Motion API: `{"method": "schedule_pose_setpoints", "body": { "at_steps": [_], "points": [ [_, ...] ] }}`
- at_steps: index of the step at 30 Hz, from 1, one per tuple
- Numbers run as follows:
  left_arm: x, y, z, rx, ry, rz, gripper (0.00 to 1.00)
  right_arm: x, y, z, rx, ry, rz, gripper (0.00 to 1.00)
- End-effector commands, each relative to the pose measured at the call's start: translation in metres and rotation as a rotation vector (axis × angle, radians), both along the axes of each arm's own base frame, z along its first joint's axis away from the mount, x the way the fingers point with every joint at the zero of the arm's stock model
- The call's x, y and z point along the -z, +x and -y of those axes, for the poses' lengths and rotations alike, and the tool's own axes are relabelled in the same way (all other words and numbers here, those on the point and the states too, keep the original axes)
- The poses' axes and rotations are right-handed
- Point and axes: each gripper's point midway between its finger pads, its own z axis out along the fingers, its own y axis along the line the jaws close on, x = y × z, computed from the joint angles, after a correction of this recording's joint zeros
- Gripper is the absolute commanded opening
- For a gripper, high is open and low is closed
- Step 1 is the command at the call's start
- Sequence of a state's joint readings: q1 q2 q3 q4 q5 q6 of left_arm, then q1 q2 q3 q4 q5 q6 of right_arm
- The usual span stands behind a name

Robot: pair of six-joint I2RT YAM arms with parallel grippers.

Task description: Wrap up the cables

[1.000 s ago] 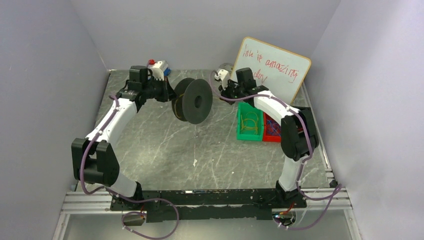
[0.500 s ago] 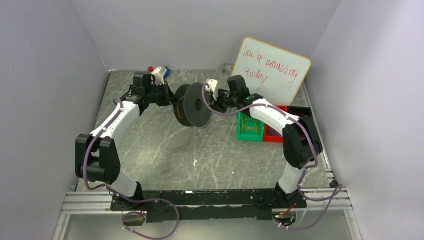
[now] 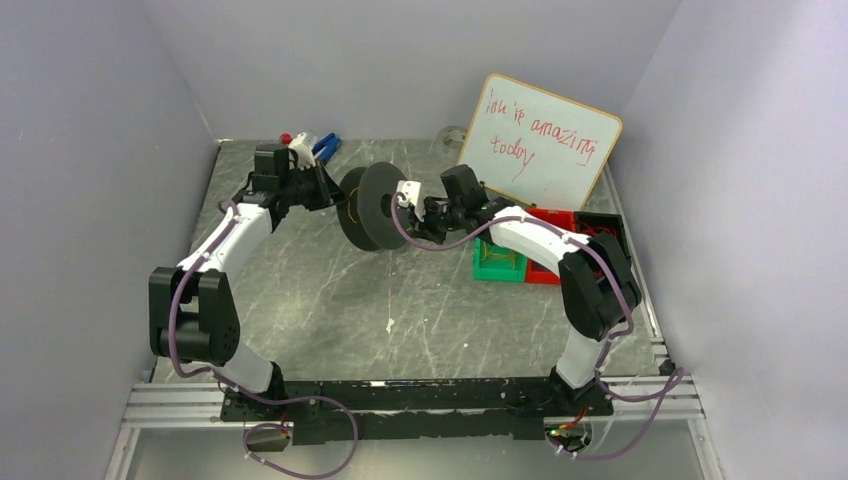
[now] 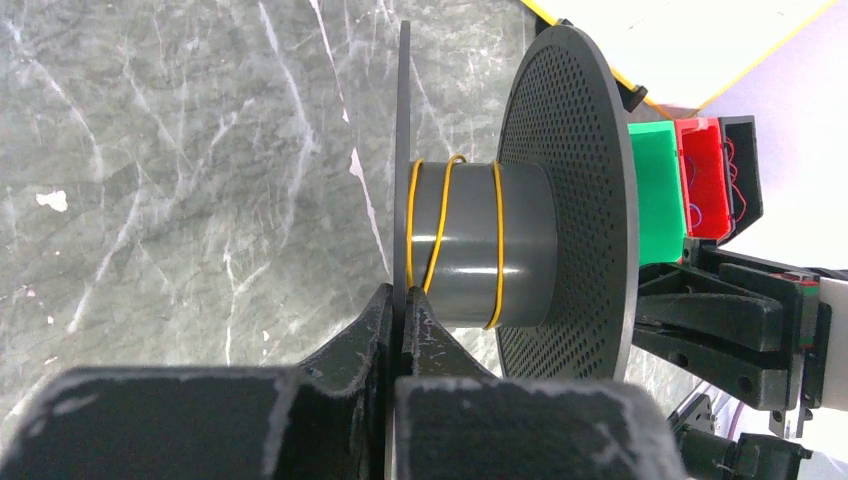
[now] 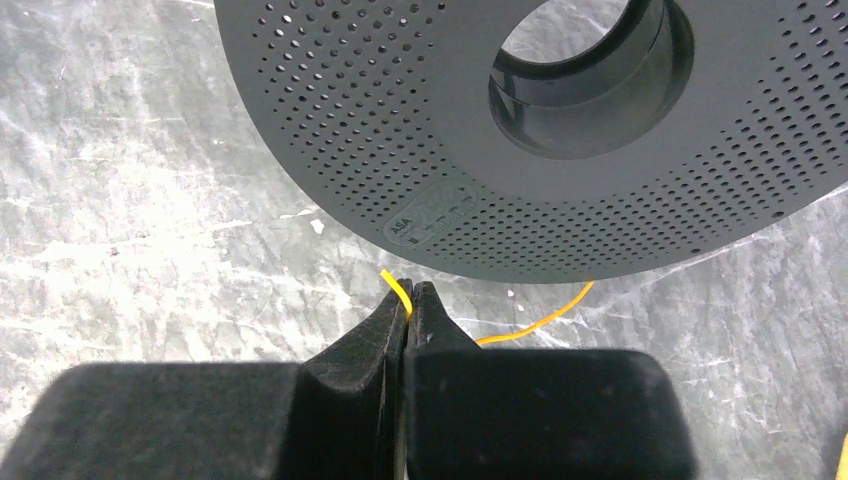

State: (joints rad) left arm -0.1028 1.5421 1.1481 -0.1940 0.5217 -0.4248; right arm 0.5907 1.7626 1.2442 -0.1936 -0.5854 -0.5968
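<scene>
A black spool (image 3: 373,207) is held above the table on its edge, its thin near flange (image 4: 403,140) clamped between my left gripper's (image 4: 406,300) shut jaws. Three turns of yellow cable (image 4: 497,240) circle the grey core (image 4: 525,250). In the top view my left gripper (image 3: 335,192) is at the spool's left and my right gripper (image 3: 410,212) at its right. My right gripper (image 5: 408,292) is shut on the yellow cable (image 5: 397,287), just below the perforated flange (image 5: 380,130). A loose stretch of cable (image 5: 545,320) curves away behind the right finger.
A whiteboard (image 3: 545,140) with red writing leans at the back right. Green (image 3: 497,262), red (image 3: 548,270) and black (image 3: 610,225) bins sit under my right forearm. A small white, red and blue object (image 3: 308,146) lies at the back left.
My right gripper has swung left and forward from near the whiteboard to the spool's right face. The left gripper and spool have shifted slightly left.
</scene>
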Motion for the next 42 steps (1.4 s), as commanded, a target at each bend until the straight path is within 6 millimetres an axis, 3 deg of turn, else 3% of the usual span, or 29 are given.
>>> {"method": "schedule_pose_setpoints", "body": {
  "at_steps": [1,6,15,23,29,39,42],
  "points": [
    [-0.029,0.010,0.008,0.038,-0.053,0.111,0.03,-0.010,0.001,-0.004,-0.028,0.016,0.032,0.00],
    [-0.019,0.011,0.007,0.042,-0.024,0.106,0.02,-0.012,0.005,-0.009,-0.024,0.027,0.032,0.00],
    [-0.010,0.013,0.020,0.061,0.169,0.142,0.03,0.017,0.000,-0.021,-0.023,0.059,-0.095,0.00],
    [-0.018,0.009,0.040,0.111,0.309,0.208,0.03,0.011,0.016,-0.025,0.060,0.131,-0.163,0.00],
    [-0.014,0.006,0.052,0.152,0.387,0.239,0.03,0.008,0.032,-0.015,0.129,0.209,-0.229,0.00],
    [-0.003,0.000,0.077,0.234,0.444,0.258,0.03,0.009,0.035,-0.014,0.134,0.239,-0.250,0.00],
    [0.000,-0.001,0.081,0.248,0.443,0.253,0.09,0.010,0.034,-0.015,0.129,0.242,-0.259,0.00]
  ]
}}
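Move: The spool, still pinched by its left flange, has its middle about 7 cm right of the left gripper, 1 cm back and 5 cm lower. The cable end in the right gripper is some 16 cm right of the left one, 5 cm back and 6 cm lower. From the right gripper the spool's middle is about 9 cm left, 4 cm ahead, 1 cm up; the green box is 20 cm right, 2 cm ahead, 12 cm down. Keep the left grip on the flange, dip the spool a couple of centimetres, then carry it about 7 cm right towards the right gripper, rolling the hand some 30 degrees so its left side rises. Keep the cable end pinched in the right gripper, lower it about 4 cm, then sweep forward and slightly up along the right flange's outer face to its hub hole, tilting the hand as it goes. ##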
